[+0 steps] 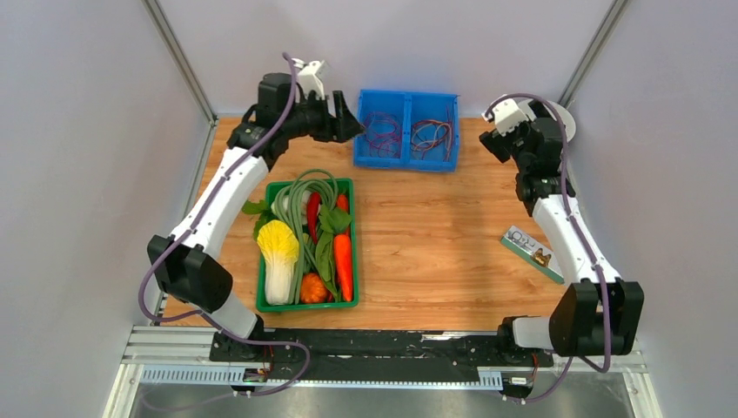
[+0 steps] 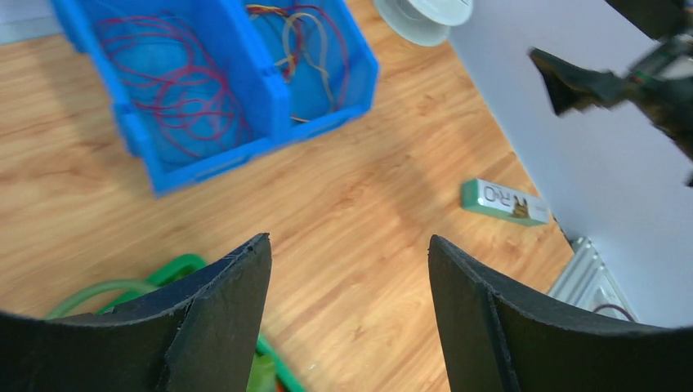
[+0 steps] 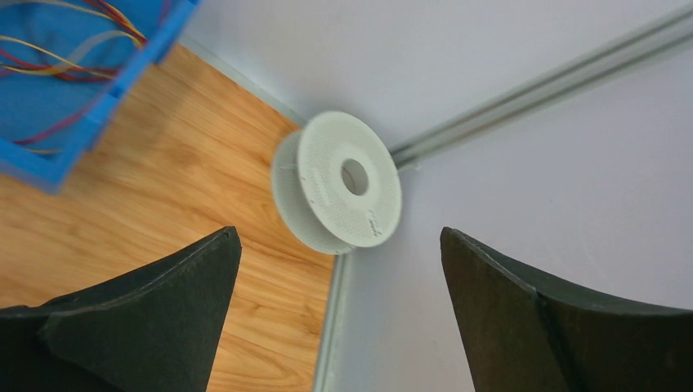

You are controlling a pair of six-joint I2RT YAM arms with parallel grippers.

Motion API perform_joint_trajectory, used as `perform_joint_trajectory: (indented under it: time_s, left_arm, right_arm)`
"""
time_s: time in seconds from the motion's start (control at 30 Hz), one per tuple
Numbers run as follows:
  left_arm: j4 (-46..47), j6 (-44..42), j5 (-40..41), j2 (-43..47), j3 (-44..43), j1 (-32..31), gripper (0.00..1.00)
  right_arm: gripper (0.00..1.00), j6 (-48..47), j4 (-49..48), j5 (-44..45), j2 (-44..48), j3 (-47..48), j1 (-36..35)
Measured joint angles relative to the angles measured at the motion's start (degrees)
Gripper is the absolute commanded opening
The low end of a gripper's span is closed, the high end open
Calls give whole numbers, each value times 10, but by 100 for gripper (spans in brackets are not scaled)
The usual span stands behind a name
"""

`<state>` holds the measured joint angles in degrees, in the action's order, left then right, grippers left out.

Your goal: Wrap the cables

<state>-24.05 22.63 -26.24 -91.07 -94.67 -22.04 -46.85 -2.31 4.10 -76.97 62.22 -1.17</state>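
Observation:
A pale-grey flat round spool (image 3: pixel 343 184) with a centre hole lies flat in the table's back right corner. No cables can be seen on it. My right gripper (image 3: pixel 340 232) is open just in front of the spool, with nothing between its fingers. The top view shows the spool (image 1: pixel 567 117) mostly hidden behind the right wrist. My left gripper (image 2: pixel 350 241) hangs open and empty over bare wood, near the back centre. The left wrist view has the spool (image 2: pixel 425 12) at its top edge.
A blue two-compartment bin (image 1: pixel 406 131) with purple and red wire coils sits at the back centre. A green crate (image 1: pixel 306 244) of vegetables lies front left. A small green box (image 1: pixel 533 252) rests near the right arm. Grey walls enclose the left, back and right sides.

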Motion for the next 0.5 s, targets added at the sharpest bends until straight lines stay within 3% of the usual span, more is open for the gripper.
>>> perform_joint_trajectory:
  time_s: [0.2, 0.5]
  left_arm:
    - [-54, -9, -51, 1, -18, 125, 78]
    - [-193, -87, -53, 6, -71, 278, 79]
  right_arm:
    - [100, 89, 113, -87, 60, 54, -6]
    - [100, 230, 223, -171, 112, 85, -5]
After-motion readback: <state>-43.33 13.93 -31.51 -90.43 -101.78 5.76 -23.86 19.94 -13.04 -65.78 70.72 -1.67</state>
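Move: The spool stands in the far right corner, clear of both open, empty hands. From my right hand it is about 12 cm ahead, 11 cm to the right and 24 cm below; from my left, some 18 cm ahead and 49 cm to the right. The blue box lies about 17 cm ahead and 13 cm right of my left hand. The vegetable tray is about 16 cm back and 11 cm to the left of that same hand. I carry both empty hands away from the spool. My left sweeps about 20 cm to the left, away from the blue box, edging slightly forward at first and keeping its height while it turns some 20 degrees counter-clockwise. My right draws back and to the left, about 7 cm each way, climbing roughly 5 cm and rolling its left side up; both grippers stay open. ##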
